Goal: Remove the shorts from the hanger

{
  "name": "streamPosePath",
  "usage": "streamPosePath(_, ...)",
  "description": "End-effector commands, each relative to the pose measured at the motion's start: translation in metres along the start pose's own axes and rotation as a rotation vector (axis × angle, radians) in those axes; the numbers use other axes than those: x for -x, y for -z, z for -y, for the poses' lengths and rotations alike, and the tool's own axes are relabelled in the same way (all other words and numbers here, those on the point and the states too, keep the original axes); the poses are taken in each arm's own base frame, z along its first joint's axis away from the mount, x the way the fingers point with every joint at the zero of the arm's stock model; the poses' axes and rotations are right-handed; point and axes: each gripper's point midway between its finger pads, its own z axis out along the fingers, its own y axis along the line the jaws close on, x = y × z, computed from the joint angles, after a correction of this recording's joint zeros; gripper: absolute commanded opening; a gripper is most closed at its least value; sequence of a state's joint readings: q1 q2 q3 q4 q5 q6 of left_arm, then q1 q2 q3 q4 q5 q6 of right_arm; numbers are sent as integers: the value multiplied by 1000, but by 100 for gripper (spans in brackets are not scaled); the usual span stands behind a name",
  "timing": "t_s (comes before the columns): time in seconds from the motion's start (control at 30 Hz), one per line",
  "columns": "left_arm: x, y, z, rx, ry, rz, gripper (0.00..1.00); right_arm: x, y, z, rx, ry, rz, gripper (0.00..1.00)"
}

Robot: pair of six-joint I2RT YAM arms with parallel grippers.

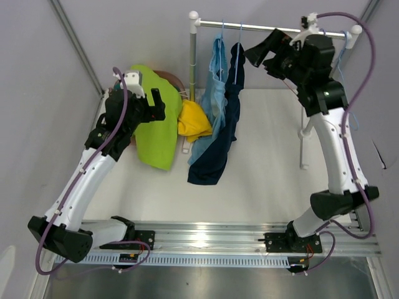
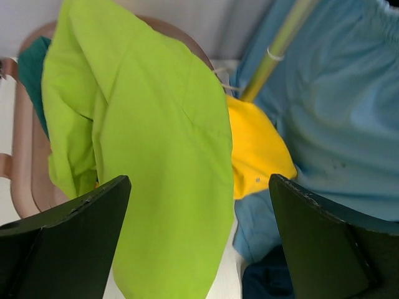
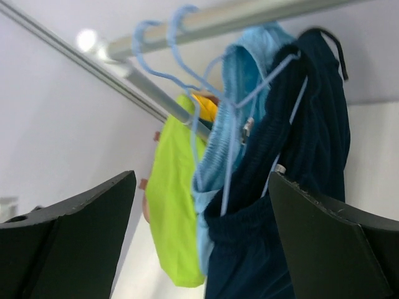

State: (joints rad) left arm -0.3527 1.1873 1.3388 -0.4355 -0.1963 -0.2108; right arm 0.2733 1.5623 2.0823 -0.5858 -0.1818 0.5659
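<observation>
Light blue shorts (image 1: 217,87) and navy shorts (image 1: 229,118) hang on pale blue wire hangers (image 3: 187,68) from the metal rail (image 1: 274,27), their lower ends reaching the table. My right gripper (image 1: 260,53) (image 3: 199,243) is open, up near the rail just right of the navy shorts (image 3: 312,162), touching nothing. Lime green shorts (image 1: 156,128) (image 2: 162,137) drape over a brown bowl. Yellow shorts (image 1: 193,120) (image 2: 255,146) lie beside them, and dark teal shorts (image 2: 31,68) show in the bowl. My left gripper (image 1: 159,104) (image 2: 199,249) hovers open above the lime shorts.
The brown bowl (image 2: 25,174) sits at the back left by the rail's upright post (image 1: 193,62). A second post (image 1: 303,134) stands on the right behind my right arm. Grey walls close in on the left and at the back.
</observation>
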Motion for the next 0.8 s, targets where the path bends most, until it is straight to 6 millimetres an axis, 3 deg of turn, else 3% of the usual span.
streamPosePath(0.0, 15, 26, 12, -84, 39, 71, 99, 0, -23, 4, -18, 5, 11, 94)
streamPosePath(0.27, 11, 43, 15, -127, 29, 92, 99, -25, -68, 29, -62, -28, -32, 89)
streamPosePath(0.53, 3, 40, 11, -115, 1, 80, 99, -47, -93, 18, -48, -31, -64, 87)
streamPosePath(0.7, 0, 40, 11, -120, -1, 80, 99, -62, -111, 16, -50, -29, -92, 67)
streamPosePath(0.77, -6, 38, 10, -117, -6, 68, 99, -64, -113, 14, -50, -26, -95, 54)
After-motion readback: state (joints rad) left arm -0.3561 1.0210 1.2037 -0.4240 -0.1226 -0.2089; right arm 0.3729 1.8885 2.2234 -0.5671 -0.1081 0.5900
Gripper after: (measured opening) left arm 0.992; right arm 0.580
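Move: The navy shorts' hanger, where its near shoulder leaves the neck, is about 9 cm ahead of the right hand, 6 cm to its left and 9 cm lower. The light-blue shorts' hanger is level with it on the rail, some 5 cm farther left. The cluster of empty hangers is roughly 17 cm to the right hand's right and 8 cm ahead. From the left hand, the navy hanger is about 12 cm ahead, 24 cm right and 6 cm higher. The navy shorts' hanger is approached from its right by the right hand, which first sinks and reaches forward, tipping down about 10 degrees, then slides left. It travels some 8 cm forward, 9 cm down and 7 cm left, its wide-open fingers coming either side of the near shoulder and closing to just over half open. The left hand, still empty and open, backs about 4 cm from the green shorts. ##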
